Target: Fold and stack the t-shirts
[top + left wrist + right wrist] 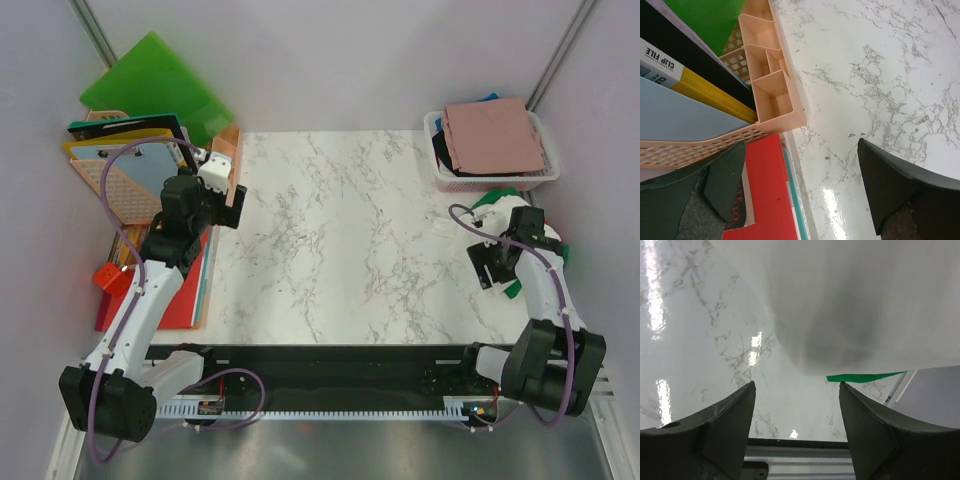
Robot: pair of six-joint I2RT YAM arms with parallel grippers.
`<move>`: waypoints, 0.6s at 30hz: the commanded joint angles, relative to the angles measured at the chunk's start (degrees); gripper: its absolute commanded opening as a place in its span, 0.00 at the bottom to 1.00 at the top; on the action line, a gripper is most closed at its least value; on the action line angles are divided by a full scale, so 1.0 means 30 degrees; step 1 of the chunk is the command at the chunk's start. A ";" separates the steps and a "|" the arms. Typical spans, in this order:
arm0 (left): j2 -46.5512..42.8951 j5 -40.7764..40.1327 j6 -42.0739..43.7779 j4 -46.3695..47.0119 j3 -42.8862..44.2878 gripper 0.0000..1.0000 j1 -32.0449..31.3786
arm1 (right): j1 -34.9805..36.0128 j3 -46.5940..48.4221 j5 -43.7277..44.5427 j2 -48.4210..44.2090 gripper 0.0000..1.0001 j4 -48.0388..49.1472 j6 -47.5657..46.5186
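A folded dusty pink t-shirt [495, 135] lies on top of dark and blue ones in the white basket [438, 172] at the back right. A green t-shirt [495, 198] and a white t-shirt [447, 226] lie bunched at the table's right edge. My right gripper [490, 268] hovers just in front of them. In the right wrist view the white t-shirt [840, 300] fills the top, with a strip of green t-shirt [865, 376] under it. There my right gripper [797, 390] stands open and empty. My left gripper [800, 145] is open over the table's left edge.
A peach desk organizer [228, 165] [772, 100] with clip files stands at the left beside my left gripper. Green plastic folders [160, 85] lean behind it. A red folder [770, 190] lies below it, on the marble table [330, 240]. A black rail [320, 360] runs along the near edge.
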 commanded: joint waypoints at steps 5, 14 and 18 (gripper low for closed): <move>-0.0520 -0.0433 0.0602 0.0348 -0.0112 1.00 0.0067 | -0.0172 0.1188 0.1923 0.2340 0.73 0.4272 0.3357; -0.0433 -0.0317 0.0632 0.0553 -0.0346 1.00 0.0067 | -0.1519 0.3387 0.1277 0.2104 0.74 0.4858 0.5384; -0.0578 -0.0316 0.0719 0.0670 -0.0581 1.00 0.0067 | -0.2983 0.4852 0.1717 0.4797 0.73 0.4801 0.6466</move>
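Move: The white t-shirt lies spread on the table with its middle about 8 cm ahead of the right hand and 3 cm to its left, roughly 8 cm below. The green cloth peeping out from under it has its middle about 8 cm ahead and 3 cm to the hand's right, and the laundry basket stands some 28 cm ahead and 4 cm left. From the left hand the white t-shirt is about 61 cm to the right, 5 cm back and 24 cm lower. The right hand, its fingers still wide apart and holding nothing, dips about 2 cm while setting off, then climbs as it sweeps some 8 cm forward and 6 cm to the right over the white t-shirt, towards its far right part by the wall, ending about 4 cm higher. Along the way the wrist turns some 20 degrees clockwise and the fingertips swing up and forward by roughly 15 degrees; no grip on the cloth is taken. ##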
